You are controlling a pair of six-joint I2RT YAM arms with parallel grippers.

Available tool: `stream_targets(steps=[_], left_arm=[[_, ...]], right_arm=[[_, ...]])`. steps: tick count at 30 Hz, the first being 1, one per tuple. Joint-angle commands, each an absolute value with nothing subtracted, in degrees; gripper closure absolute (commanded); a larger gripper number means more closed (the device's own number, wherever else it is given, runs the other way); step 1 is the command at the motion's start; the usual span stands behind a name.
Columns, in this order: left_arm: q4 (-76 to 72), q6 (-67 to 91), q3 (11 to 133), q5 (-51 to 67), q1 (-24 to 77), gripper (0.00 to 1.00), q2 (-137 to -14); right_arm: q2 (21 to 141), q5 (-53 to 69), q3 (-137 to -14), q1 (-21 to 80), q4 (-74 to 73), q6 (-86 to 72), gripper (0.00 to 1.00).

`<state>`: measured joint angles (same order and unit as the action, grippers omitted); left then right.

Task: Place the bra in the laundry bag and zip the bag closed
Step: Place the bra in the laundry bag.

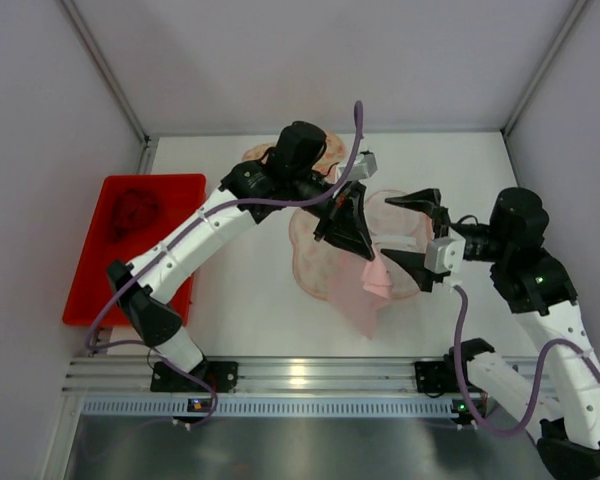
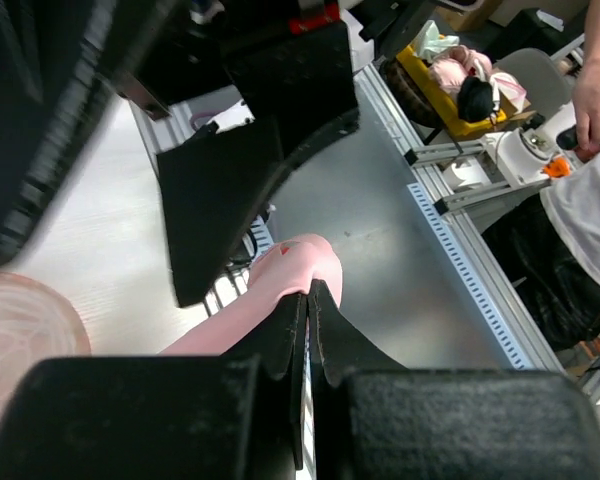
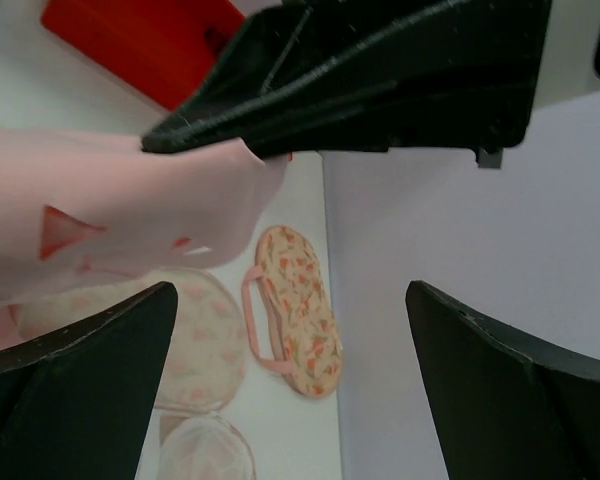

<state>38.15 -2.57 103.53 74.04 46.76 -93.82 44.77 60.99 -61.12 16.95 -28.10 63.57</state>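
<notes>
A pink bra point(image 1: 376, 276) hangs above the table, and my left gripper point(image 1: 346, 232) is shut on its top edge. In the left wrist view the pink bra point(image 2: 280, 278) is pinched between the closed fingertips of the left gripper point(image 2: 309, 292). The laundry bag point(image 1: 316, 262) lies spread open on the white table under it, as pale mesh discs with a floral-print half point(image 3: 298, 300) at the back. My right gripper point(image 1: 391, 229) stands wide open just right of the hanging bra point(image 3: 100, 225), holding nothing. In its own wrist view the right gripper point(image 3: 288, 292) frames the bag below.
A red tray point(image 1: 170, 190) with a dark red item point(image 1: 134, 212) in it sits at the table's left. White walls close in the back and both sides. The aluminium rail point(image 1: 300, 375) carrying both arm bases runs along the near edge.
</notes>
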Motion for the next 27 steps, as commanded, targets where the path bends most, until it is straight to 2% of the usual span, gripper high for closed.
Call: stream_targets(steps=[1,14,17,18,20,21,23,24,25,26,27], left_arm=[[35.5,-7.0,104.1,74.0,46.4,1.0,-93.2],[35.7,-9.8,98.5,75.6,48.0,1.0,-90.9],[35.5,-9.9,97.2,75.2,48.0,1.0,-89.9],[35.5,-10.2,96.3,74.5,48.0,1.0,-89.7],[35.6,-10.7,95.7,74.1,47.8,1.0,-88.9],[35.5,-11.0,95.3,73.5,47.8,1.0,-88.5],[35.6,-11.4,95.0,72.9,47.4,1.0,-88.1],[35.6,-11.7,95.0,72.3,47.1,1.0,-87.8],[35.6,-11.9,95.2,71.8,46.7,1.0,-87.6],[35.6,-12.5,95.3,71.0,46.4,1.0,-87.1],[35.6,-12.8,95.3,70.2,46.2,1.0,-86.8]], right_arm=[[44.6,61.3,-60.0,21.6,-31.2,65.7,0.02],[50.3,61.3,-58.4,31.1,-18.9,50.6,0.01],[50.1,60.5,-58.0,33.4,-16.3,48.5,0.09],[50.0,60.2,-57.7,33.9,-16.3,48.4,0.17],[49.2,59.2,-57.0,35.0,-15.3,47.4,0.26],[48.9,58.7,-56.3,35.1,-14.5,46.6,0.36],[48.5,57.7,-56.3,35.1,-15.5,46.6,0.49],[48.8,57.3,-57.0,35.1,-17.2,47.3,0.74],[48.9,56.1,-57.6,35.1,-20.0,48.3,0.88],[48.9,55.2,-58.4,35.1,-21.1,48.4,0.97],[48.7,54.3,-58.4,35.1,-21.8,48.3,1.0]])
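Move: The right hand, open with its fingers pointing left, has the bra's bunched upper edge about 4 cm to its left, 5 cm back and 3 cm below. The left gripper's tips, shut on that edge, are some 3 cm left, 6 cm back and 1 cm up. From the left hand, the open laundry bag's middle lies roughly 20 cm ahead, 2 cm right and 35 cm below; the bag's mesh half is 20 cm ahead and 11 cm right, also about 35 cm below. Leftward and down, drawing back as well, the right hand travels about 6 cm left, 5 cm down and 4 cm back to the bra edge under the left fingertips, rolling some 20 degrees about its finger line. Late on its fingers shut from wide open and pinch the cloth. The left hand keeps its grip, sinking about 3 cm, then starting to rise again. ##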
